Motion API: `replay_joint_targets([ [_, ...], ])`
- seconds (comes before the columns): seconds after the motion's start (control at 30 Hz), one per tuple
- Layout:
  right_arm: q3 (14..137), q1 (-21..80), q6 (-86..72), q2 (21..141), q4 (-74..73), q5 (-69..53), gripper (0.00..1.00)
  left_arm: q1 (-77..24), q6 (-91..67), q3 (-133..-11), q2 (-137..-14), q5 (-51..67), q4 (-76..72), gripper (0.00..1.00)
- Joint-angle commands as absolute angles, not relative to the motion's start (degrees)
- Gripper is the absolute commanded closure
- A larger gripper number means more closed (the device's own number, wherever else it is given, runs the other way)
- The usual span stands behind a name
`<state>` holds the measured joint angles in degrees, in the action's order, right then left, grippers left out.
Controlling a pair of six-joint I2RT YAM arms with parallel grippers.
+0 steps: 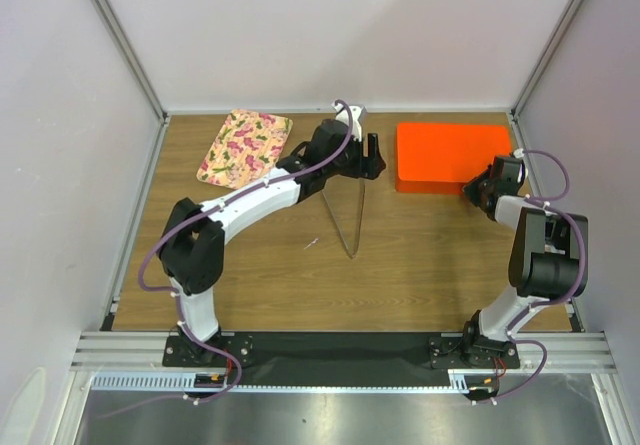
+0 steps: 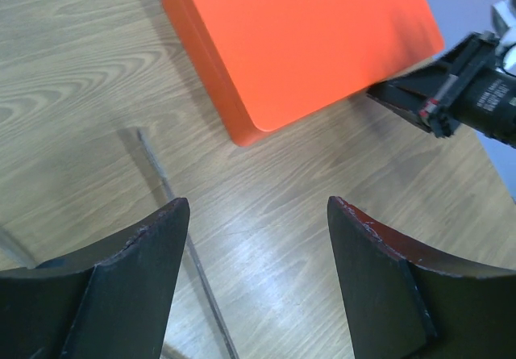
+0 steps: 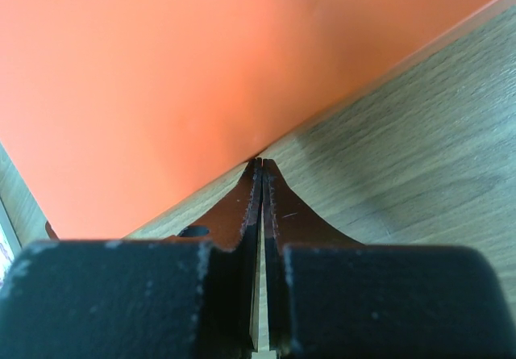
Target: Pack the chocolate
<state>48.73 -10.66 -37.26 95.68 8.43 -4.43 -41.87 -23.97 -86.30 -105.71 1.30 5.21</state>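
Observation:
No chocolate shows in any view. The orange rectangular box (image 1: 445, 153) lies shut at the back right of the table. My left gripper (image 1: 374, 157) is open and empty, just left of the box; in the left wrist view the gripper (image 2: 258, 202) hovers over bare wood with the box (image 2: 306, 44) ahead. My right gripper (image 1: 470, 191) is shut with nothing between its fingers. Its tips (image 3: 262, 162) touch the box's (image 3: 201, 68) near right edge at table level. It also shows in the left wrist view (image 2: 415, 101).
A floral-patterned tray (image 1: 245, 145) lies at the back left. A clear, thin-edged sheet-like thing (image 1: 345, 215) stands mid-table under the left arm; its edge shows in the left wrist view (image 2: 165, 173). White walls close in three sides.

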Motion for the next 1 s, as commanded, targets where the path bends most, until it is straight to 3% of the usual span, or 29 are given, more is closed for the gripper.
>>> replay_joint_targets([
  [0.0, 51.6, -11.1, -36.2, 96.3, 11.3, -4.5, 1.0, -41.8, -23.6, -88.8, -106.5, 6.1, 0.8, 0.25],
  [0.43, 51.5, -11.7, -35.8, 96.6, 14.8, -8.0, 1.0, -46.2, -18.7, -99.0, -117.8, 15.7, -5.9, 0.26],
  [0.97, 49.7, -12.9, -39.3, 97.6, 21.3, -14.3, 1.0, -47.7, -22.5, -110.3, -131.2, 15.7, -9.2, 0.26],
])
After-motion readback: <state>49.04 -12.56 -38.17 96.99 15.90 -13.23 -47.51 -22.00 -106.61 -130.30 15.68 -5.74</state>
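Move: The orange lid lies over the box with its middle some 21 cm to the right of the left hand, 15 cm ahead and 15 cm below; its near-left corner is only about 7 cm to that hand's right, 4 cm ahead and 14 cm lower. The metal tongs lie on the table about 5 cm back, 6 cm to the left and 20 cm down. From the shut right fingers at the lid's front edge, the lid's middle is roughly 11 cm ahead, 4 cm left and about level. The lid's front edge keeps the shut tip of the right gripper against it; that hand stays almost still, then eases about 2 cm forward and 2 cm up, its fingers tipping slightly upwards. Meanwhile the open left hand sweeps some 14 cm right towards the lid's near-left part, turning about 20 degrees clockwise and sinking about 4 cm late on. ##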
